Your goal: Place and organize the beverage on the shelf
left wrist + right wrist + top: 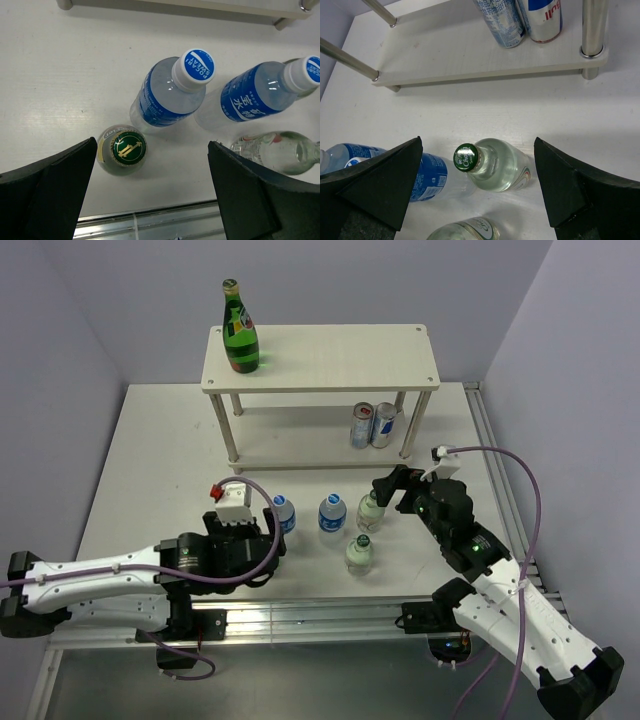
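Note:
The shelf stands at the back with a tall green bottle on its top board and two cans on the lower board. On the table in front stand two blue-labelled water bottles and two clear glass bottles with green caps. My left gripper is open above the table. A small green-and-gold-capped bottle sits just inside its left finger. My right gripper is open, and a clear glass bottle stands beyond its fingers, untouched.
A metal rail runs along the table's near edge. Shelf legs stand near the cans. Purple cables loop from both wrists. Walls close in behind the shelf and on the right.

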You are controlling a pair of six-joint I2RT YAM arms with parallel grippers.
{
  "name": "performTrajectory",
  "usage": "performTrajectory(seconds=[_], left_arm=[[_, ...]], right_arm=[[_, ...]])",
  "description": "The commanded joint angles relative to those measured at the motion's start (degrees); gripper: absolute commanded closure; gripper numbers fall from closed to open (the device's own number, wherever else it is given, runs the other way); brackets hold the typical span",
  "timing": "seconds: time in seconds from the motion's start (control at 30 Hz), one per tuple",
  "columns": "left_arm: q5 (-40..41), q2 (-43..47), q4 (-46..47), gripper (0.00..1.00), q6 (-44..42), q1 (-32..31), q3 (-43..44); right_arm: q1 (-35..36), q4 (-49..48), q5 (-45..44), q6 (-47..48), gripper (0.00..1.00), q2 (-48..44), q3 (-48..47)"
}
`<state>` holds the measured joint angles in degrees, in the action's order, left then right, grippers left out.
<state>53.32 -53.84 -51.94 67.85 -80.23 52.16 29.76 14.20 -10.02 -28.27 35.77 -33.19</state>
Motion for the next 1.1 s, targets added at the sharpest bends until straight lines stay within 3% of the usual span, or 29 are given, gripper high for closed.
performTrajectory(seconds=[0.0, 0.37, 0.73, 0.77, 0.87, 0.9, 0.97, 1.0, 1.07], left_arm=[[5.2, -2.9, -2.7, 0.01, 8.3, -1.2, -0.6], [12.4, -12.1, -9.1, 0.08, 22.2, -1.8, -2.2], [16.7, -17.2, -11.4, 0.48, 28.2, -2.0, -2.1], [17.0, -17.6, -11.9, 0.57, 29.4, -2.1, -1.9], [17.7, -19.5, -15.0, 0.71, 33.2, -2.1, -1.3], [18.0, -19.9, -15.9, 0.81, 34.3, -2.2, -0.9], [18.3, -21.5, -18.7, 0.87, 37.2, -2.4, -0.5], [18.6, -22.0, -19.6, 0.96, 38.0, -2.5, 0.0], [18.8, -23.5, -22.5, 1.00, 40.2, -2.7, 0.8]], right_arm=[[0.4, -1.2, -0.9, -0.2, 0.01, -0.3, 0.4], [0.4, -1.0, -0.5, -0.4, 0.01, -0.6, 0.8], [0.5, -1.5, 0.5, -0.5, 0.01, -0.1, 0.9], [0.4, -1.5, 0.8, -0.5, 0.01, 0.0, 0.9], [0.4, -1.5, 1.0, -0.5, 0.01, 0.7, 0.8], [0.4, -1.5, 1.0, -0.6, 0.01, 0.8, 0.8], [0.4, -1.6, 1.0, -0.6, 0.01, 1.0, 0.8], [0.4, -1.6, 1.1, -0.6, 0.01, 1.2, 0.8], [0.4, -1.6, 1.1, -0.5, 0.01, 1.3, 0.8]])
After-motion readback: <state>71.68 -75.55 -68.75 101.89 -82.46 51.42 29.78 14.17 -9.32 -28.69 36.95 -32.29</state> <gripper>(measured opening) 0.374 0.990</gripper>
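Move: Just ahead of the open left hand, about 3 cm out and 2 cm to its left, stands the green bottle, its middle some 10 cm below the hand. At the same height, one blue-labelled water bottle is roughly 12 cm ahead and 3 cm right, the other 12 cm ahead and 14 cm right. From the right hand the green bottle lies about 29 cm left, 13 cm back and 11 cm lower. Sinking about 5 cm over the green bottle, the left hand then eases a couple of centimetres forward and left, turning some 20 degrees counter-clockwise while its fingers tip up slightly. Once low, the wide-open fingers close and pinch the bottle's neck at the cap, stopping on it partly open. ##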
